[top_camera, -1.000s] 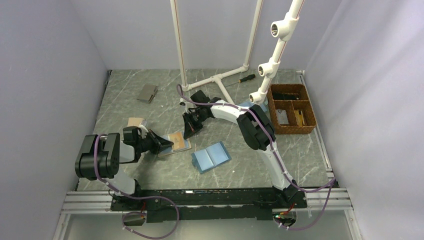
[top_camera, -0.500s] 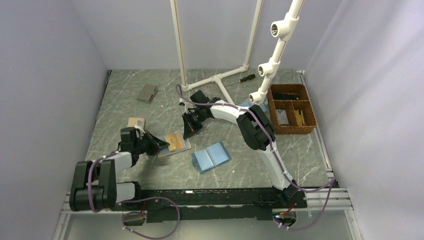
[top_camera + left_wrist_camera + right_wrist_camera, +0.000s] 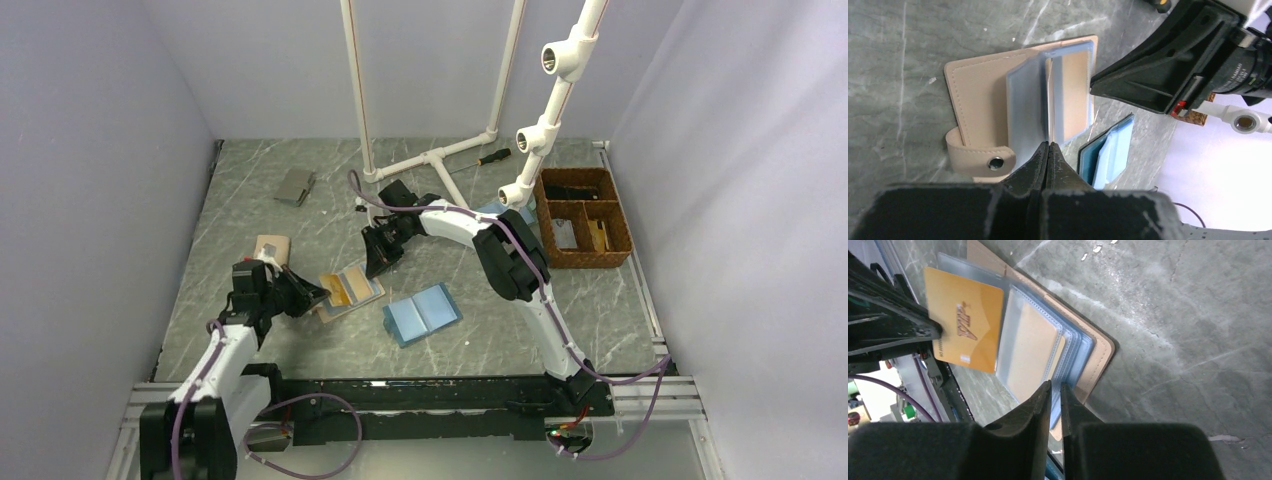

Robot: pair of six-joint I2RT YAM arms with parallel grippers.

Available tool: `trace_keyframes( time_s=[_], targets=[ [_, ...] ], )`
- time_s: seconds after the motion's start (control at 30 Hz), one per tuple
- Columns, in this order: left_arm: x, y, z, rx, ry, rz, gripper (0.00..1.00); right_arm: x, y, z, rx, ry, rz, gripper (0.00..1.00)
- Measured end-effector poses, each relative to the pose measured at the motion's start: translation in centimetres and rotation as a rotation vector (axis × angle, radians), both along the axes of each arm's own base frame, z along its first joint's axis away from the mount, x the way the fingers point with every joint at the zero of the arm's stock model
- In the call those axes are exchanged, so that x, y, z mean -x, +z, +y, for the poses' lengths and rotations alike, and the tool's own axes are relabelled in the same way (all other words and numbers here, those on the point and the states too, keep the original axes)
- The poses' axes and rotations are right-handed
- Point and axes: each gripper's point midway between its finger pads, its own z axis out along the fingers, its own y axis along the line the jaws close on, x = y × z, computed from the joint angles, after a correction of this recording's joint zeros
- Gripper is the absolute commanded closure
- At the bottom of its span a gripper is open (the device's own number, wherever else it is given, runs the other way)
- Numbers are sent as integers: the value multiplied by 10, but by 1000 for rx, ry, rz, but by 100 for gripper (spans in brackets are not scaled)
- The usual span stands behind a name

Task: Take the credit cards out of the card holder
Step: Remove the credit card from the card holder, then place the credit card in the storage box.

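The tan card holder (image 3: 364, 282) lies open on the table, its clear sleeves fanned out (image 3: 1033, 350) over the tan cover (image 3: 973, 95). A gold credit card (image 3: 334, 289) sticks out of the holder's left side, mostly free of the sleeves (image 3: 965, 325). My left gripper (image 3: 312, 295) is shut on that card's outer edge (image 3: 1048, 145). My right gripper (image 3: 377, 265) is low at the holder's far edge (image 3: 1055, 387), its jaws a narrow slit apart with that edge still between them.
A light-blue bifold (image 3: 422, 313) lies open just right of the holder. A small tan piece (image 3: 271, 246) and a grey wallet (image 3: 295, 186) lie further back left. The white pipe frame (image 3: 440, 158), a screwdriver (image 3: 492, 157) and a wicker basket (image 3: 583, 215) stand at the back right.
My left arm has drawn back toward the near left, pulling the gold card out of the holder. The right jaws have parted slightly.
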Motion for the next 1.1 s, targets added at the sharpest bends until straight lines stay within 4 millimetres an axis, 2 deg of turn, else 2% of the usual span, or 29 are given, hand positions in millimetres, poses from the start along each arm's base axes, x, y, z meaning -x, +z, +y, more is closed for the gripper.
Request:
trace_keyframes(
  time_s=[0.23, 0.37, 0.43, 0.57, 0.67, 0.77, 1.1],
  targets=[
    [1, 30, 3, -38, -1, -133, 100, 6, 7, -2, -9, 76, -53, 75],
    [2, 37, 3, -47, -8, -174, 100, 11, 22, -5, -19, 125, -100, 71],
    [2, 39, 3, -49, -12, -184, 100, 12, 35, -5, -41, 151, -133, 68],
    [2, 49, 0, -44, -23, -229, 100, 17, 75, -5, -119, 207, -204, 62],
    [1, 63, -3, -33, -44, -297, 100, 23, 108, -3, -195, 238, -242, 56],
    [0, 75, -7, -23, -68, -370, 100, 31, 128, -1, -267, 258, -231, 52],
    [4, 108, -20, 25, -137, -565, 100, 44, 129, -7, -362, 217, -16, 44]
  ],
)
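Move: The left hand already holds the orange credit card by one edge; the card's middle is about 3 cm right and 1 cm ahead of that hand, slightly below. The open beige card holder lies under it, some 4 cm below and 5 cm to the hand's right. From the right hand, at the holder's right end, the card is about 7 cm left, 2 cm back and 2 cm higher; the blue holder sits 10 cm right, 7 cm back. The right fingertips come off the sleeves at the holder's right end, opening from nearly shut to about half wide; that hand rises some 13 cm while drawing back about 4 cm towards the card, its fingertips tilting up. Meanwhile the left hand keeps its pinch on the card and lifts it nearly straight up, about 11 cm, tipping its fingers up some 30 degrees. ##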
